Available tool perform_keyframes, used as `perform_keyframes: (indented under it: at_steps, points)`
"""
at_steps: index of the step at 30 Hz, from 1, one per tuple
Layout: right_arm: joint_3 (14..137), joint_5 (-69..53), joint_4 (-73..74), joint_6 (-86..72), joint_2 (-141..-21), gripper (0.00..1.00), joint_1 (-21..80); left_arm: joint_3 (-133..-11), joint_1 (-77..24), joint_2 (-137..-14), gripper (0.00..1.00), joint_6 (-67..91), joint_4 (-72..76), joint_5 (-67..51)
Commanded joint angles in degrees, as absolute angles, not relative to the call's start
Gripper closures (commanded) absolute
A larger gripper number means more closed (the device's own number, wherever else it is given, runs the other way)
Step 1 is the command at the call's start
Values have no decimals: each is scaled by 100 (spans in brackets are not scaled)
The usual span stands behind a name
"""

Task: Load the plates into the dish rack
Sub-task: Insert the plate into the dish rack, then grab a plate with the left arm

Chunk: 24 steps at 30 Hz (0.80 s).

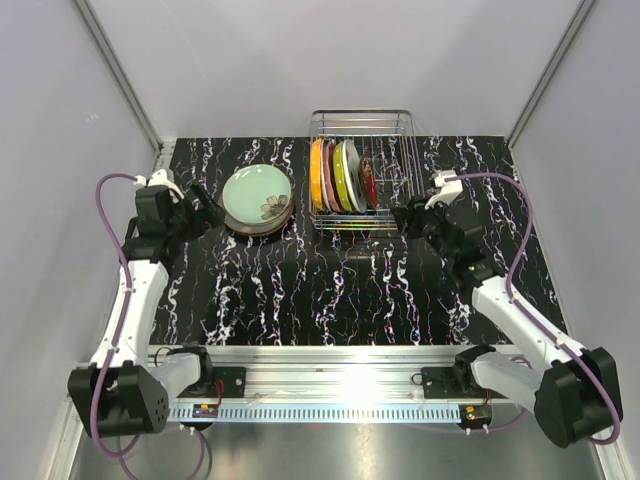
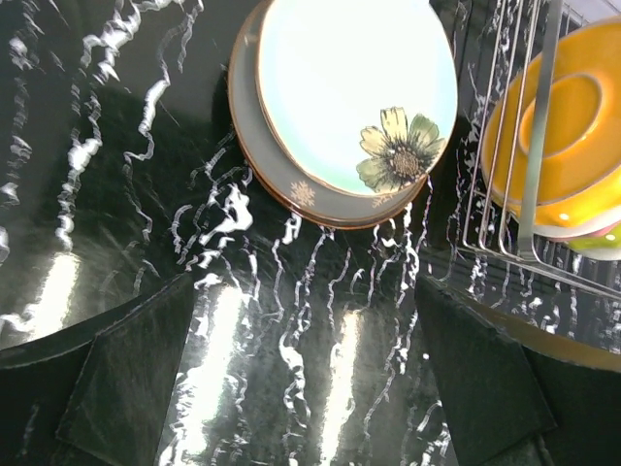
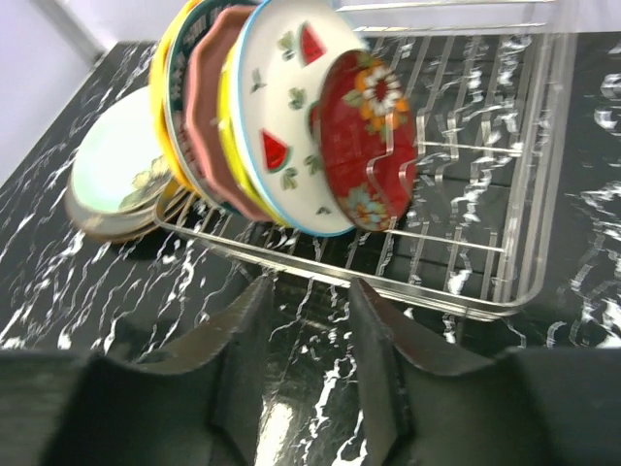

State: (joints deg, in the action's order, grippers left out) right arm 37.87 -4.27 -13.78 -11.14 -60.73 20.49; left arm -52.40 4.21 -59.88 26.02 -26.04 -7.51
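Note:
The wire dish rack [image 1: 392, 130] stands at the back of the table with several plates upright in its left half: orange [image 1: 316, 175], pink, yellow-green, a white one with watermelon motifs [image 3: 286, 126] and a small red floral one [image 3: 374, 146]. Left of the rack a mint plate with a flower [image 1: 256, 190] lies on a grey-brown plate [image 2: 291, 184]. My left gripper [image 1: 207, 214] is open just left of this stack, nothing between its fingers [image 2: 126, 379]. My right gripper [image 1: 407, 219] sits at the rack's near right corner, jaws apart and empty in the right wrist view [image 3: 310, 286].
The black marbled tabletop [image 1: 330, 290] is enclosed by white walls on three sides. The rack's right half [image 3: 485, 175] holds bare wire dividers. A metal rail [image 1: 330, 385] runs along the near edge between the arm bases.

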Motion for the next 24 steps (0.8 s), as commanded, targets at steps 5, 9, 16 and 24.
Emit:
perform_keyframes:
  at_steps: [5,9,16,24]
  points:
    - [3656,720,-1573,-1468,-5617,63,2048,-5634,483,-6986,1,3593,-1566,-2003]
    - [3569,756,-1591,-1547,-5458,68,2048,-5897,483,-7759,12,3779,-1284,-2205]
    - [3507,765,-1643,-1626,-5353,73,2057,-6599,483,-8928,28,3938,-1116,-2250]
    - [3463,765,-1670,-1644,-5221,78,2048,-7058,483,-9861,45,4034,-1274,-2303]
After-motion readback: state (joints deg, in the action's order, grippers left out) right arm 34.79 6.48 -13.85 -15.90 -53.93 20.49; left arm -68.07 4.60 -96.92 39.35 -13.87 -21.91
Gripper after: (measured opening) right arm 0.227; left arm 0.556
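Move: The mint flower plate, on top of the stack, lies about 19 cm ahead of the open, empty left hand, 7 cm to its right and some 16 cm below. The grey-brown plate under it sticks out on the near side, its middle about 17 cm ahead and 7 cm right. The orange plate, leftmost in the dish rack, stands roughly 15 cm to the right of the mint plate. From the right hand, the mint plate is some 17 cm ahead and 36 cm left, well below. Forward and down towards the near side of the plate stack, the left hand travels about 12 cm out while sinking 7 cm and drifting a little right; it rolls some 20 degrees, left side down, tips slightly downward and narrows its fingers to about half open. The empty right hand shifts roughly 3 cm right, clear of the rack, turning clockwise and closing partway on nothing. ##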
